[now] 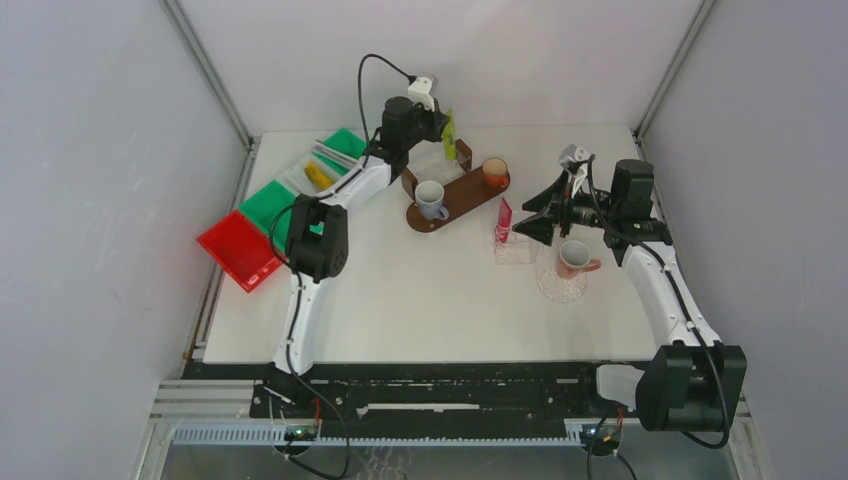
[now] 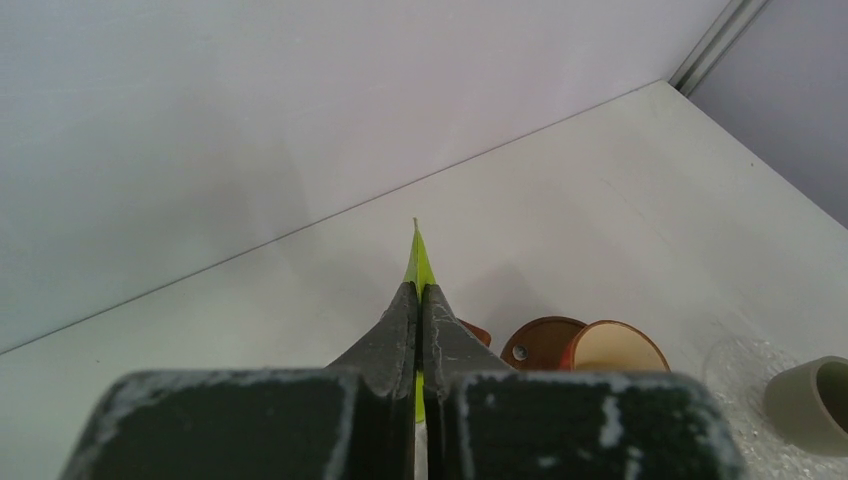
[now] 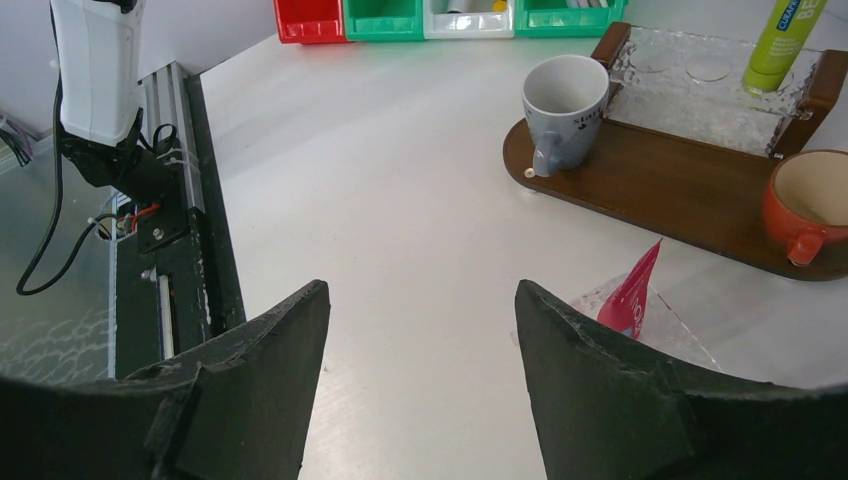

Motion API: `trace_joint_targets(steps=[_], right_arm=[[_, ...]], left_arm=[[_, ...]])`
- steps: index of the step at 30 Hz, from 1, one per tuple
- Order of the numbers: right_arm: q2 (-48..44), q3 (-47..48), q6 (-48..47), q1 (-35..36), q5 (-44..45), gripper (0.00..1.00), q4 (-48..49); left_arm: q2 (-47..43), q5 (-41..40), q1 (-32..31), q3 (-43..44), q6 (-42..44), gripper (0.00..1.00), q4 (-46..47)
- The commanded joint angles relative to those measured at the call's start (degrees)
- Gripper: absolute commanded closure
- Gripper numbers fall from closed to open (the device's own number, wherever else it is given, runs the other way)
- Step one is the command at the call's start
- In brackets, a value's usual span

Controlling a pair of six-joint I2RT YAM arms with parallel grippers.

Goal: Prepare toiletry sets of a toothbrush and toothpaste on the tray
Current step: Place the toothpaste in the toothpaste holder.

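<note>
My left gripper (image 1: 441, 128) (image 2: 420, 290) is shut on a green-yellow toothpaste tube (image 1: 449, 135) (image 2: 419, 262) (image 3: 785, 40), held upright at the clear glass holder (image 1: 436, 165) (image 3: 700, 95) on the brown tray (image 1: 470, 200) (image 3: 650, 190). A grey mug (image 1: 431, 198) (image 3: 563, 105) and an orange cup (image 1: 495, 172) (image 2: 615, 348) (image 3: 810, 205) stand on the tray. My right gripper (image 1: 530, 215) (image 3: 420, 290) hovers open and empty beside a red tube (image 1: 503, 220) (image 3: 632, 295) standing in a small glass dish (image 1: 512, 248). Thin white toothbrushes (image 1: 333, 152) lie in the far green bin.
A pink mug (image 1: 573, 257) sits on a clear glass plate (image 1: 560, 285) under the right arm. Red (image 1: 238, 250), green (image 1: 268, 205) and white (image 1: 308, 177) bins line the left edge; the white one holds a yellow tube. Walls close off the back and sides.
</note>
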Motion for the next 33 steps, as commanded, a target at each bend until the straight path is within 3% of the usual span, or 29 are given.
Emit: trace_joint_targets(steps=[1, 19, 28, 33], right_arm=[[-0.9, 1.9, -0.5, 0.0, -1.0, 0.24, 0.8], [-1.7, 1.9, -0.5, -0.2, -1.0, 0.24, 0.9], [-1.9, 1.9, -0.5, -0.3, -1.0, 0.24, 0.9], [-2.0, 2.0, -0.5, -0.5, -1.2, 0.24, 0.9]], left_arm=[[-0.8, -1.3, 0.4, 4.8, -0.3, 0.99, 1.2], [2.0, -2.8, 0.3, 5.8, 0.6, 0.89, -0.3], [0.7, -2.2, -0.2, 5.1, 2.3, 0.74, -0.2], [-7.2, -3.8, -0.7, -3.9, 3.9, 0.58, 5.1]])
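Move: The left hand still holds the green toothpaste upright over the right-end slot of the toothpaste holder, which lies roughly straight below, some 10 cm down. From this hand the orange mug stands about 10 cm right, 4 cm back and 13 cm below; the grey mug stands 6 cm left, 11 cm back and equally low. From the idle right hand the slot lies roughly 30 cm ahead, 16 cm left and 14 cm below. The left hand sinks about 3 cm, lowering the green toothpaste into the holder's slot, then opens, rising slightly. ##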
